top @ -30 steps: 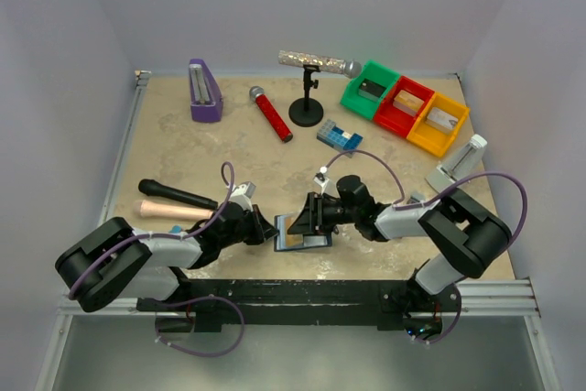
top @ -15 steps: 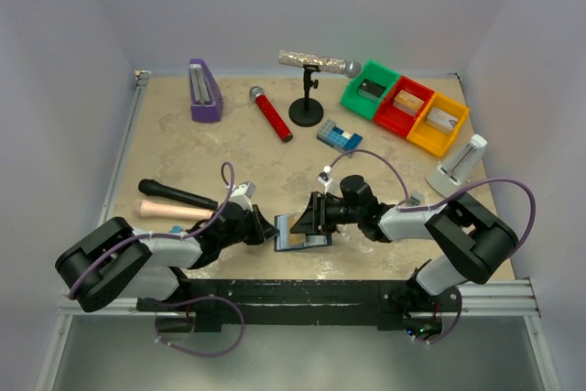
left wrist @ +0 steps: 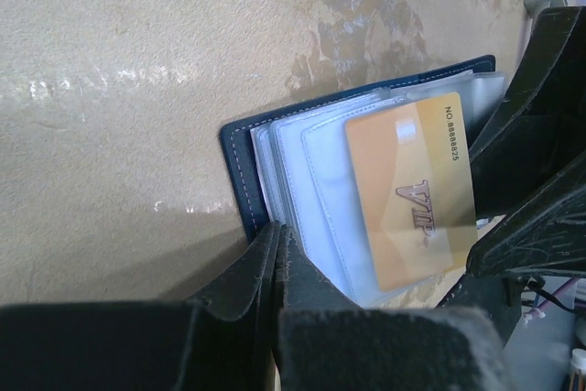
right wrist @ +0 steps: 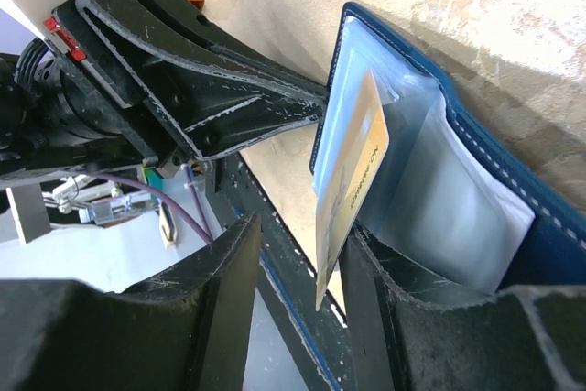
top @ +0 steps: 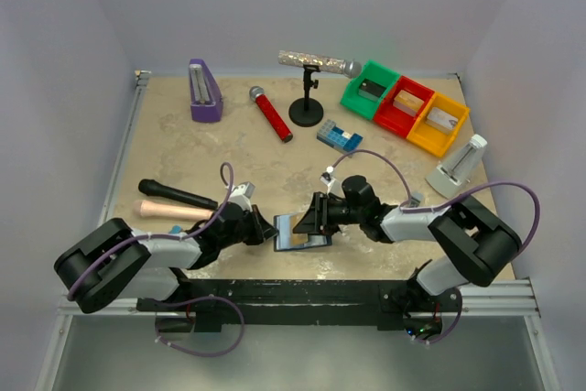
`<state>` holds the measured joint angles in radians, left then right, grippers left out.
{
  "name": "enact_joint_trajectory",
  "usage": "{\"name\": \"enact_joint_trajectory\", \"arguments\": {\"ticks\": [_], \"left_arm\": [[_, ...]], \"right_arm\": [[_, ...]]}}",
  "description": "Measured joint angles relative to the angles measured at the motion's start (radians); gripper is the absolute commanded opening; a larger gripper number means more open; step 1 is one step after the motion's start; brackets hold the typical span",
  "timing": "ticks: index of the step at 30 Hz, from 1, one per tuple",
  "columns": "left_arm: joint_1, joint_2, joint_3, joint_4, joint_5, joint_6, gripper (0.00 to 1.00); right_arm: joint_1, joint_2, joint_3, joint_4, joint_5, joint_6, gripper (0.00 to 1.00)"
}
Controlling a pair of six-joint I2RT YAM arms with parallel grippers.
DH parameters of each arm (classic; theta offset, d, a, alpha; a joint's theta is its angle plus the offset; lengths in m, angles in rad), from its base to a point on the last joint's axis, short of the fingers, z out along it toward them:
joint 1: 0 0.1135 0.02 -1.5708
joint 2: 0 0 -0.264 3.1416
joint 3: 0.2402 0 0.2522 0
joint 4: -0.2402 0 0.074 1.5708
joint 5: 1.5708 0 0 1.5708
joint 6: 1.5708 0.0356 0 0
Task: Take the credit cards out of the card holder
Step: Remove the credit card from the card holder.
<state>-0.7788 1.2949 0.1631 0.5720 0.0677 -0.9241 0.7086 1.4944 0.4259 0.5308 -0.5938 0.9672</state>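
The card holder (top: 302,237) is a dark-blue wallet lying open near the table's front edge, its clear sleeves fanned out. My left gripper (top: 273,231) is shut on the left edge of the card holder (left wrist: 240,162), fingertips (left wrist: 275,240) pressed together. A gold credit card (left wrist: 412,190) marked VIP sticks partway out of a sleeve. My right gripper (top: 309,219) is open around that gold card (right wrist: 352,171). The card rests against one finger (right wrist: 366,254), and a gap separates it from the other finger. Any other credit cards are hidden in the sleeves (right wrist: 458,217).
A black-handled tool and a wooden handle (top: 174,203) lie just behind my left arm. Farther back are a blue-and-white brick block (top: 339,137), a microphone stand (top: 307,107), a red microphone (top: 271,114), a purple box (top: 203,91) and green, red and orange bins (top: 403,107). The front rail (top: 302,286) is just below the wallet.
The right gripper's jaws have narrowed slightly around the gold card and the right wrist has shifted a little. The left gripper and the wallet have stayed put.
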Motion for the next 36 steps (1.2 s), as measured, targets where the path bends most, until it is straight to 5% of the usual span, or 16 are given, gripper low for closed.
{"name": "enact_joint_trajectory", "arguments": {"ticks": [21, 29, 36], "left_arm": [[0.013, -0.115, -0.032, -0.092, -0.026, 0.002, 0.0], [0.013, -0.151, -0.037, -0.131, -0.031, 0.003, 0.0], [0.013, -0.164, -0.039, -0.143, -0.031, 0.005, 0.0]], "right_arm": [[-0.01, -0.029, -0.006, -0.056, 0.028, -0.018, 0.23], [-0.011, -0.03, -0.006, -0.088, 0.036, -0.029, 0.0], [-0.016, -0.037, -0.005, -0.159, 0.077, -0.045, 0.0]]}}
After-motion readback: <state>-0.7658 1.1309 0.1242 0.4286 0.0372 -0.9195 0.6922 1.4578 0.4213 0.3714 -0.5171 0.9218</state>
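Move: The gold credit card stands half raised out of its clear sleeve between my right hand's open fingertips. Its middle is about 1 cm ahead, 1 cm to the left and 2 cm below them. The card holder's middle is about 4 cm below that hand and 1 cm back. From my left hand, shut at the holder's left edge, the card lies some 6 cm to the right and 1 cm ahead, 2 cm up; the holder's middle is 7 cm right, about level. I shut my right fingers from nearly half open onto the card's free edge and pinch it, easing right and down about 2 cm each way, most of that late, the fingertips tipping a few degrees more downward. Against this, my left hand keeps its shut fingers on the holder's left edge and drags it about 2 cm left. ##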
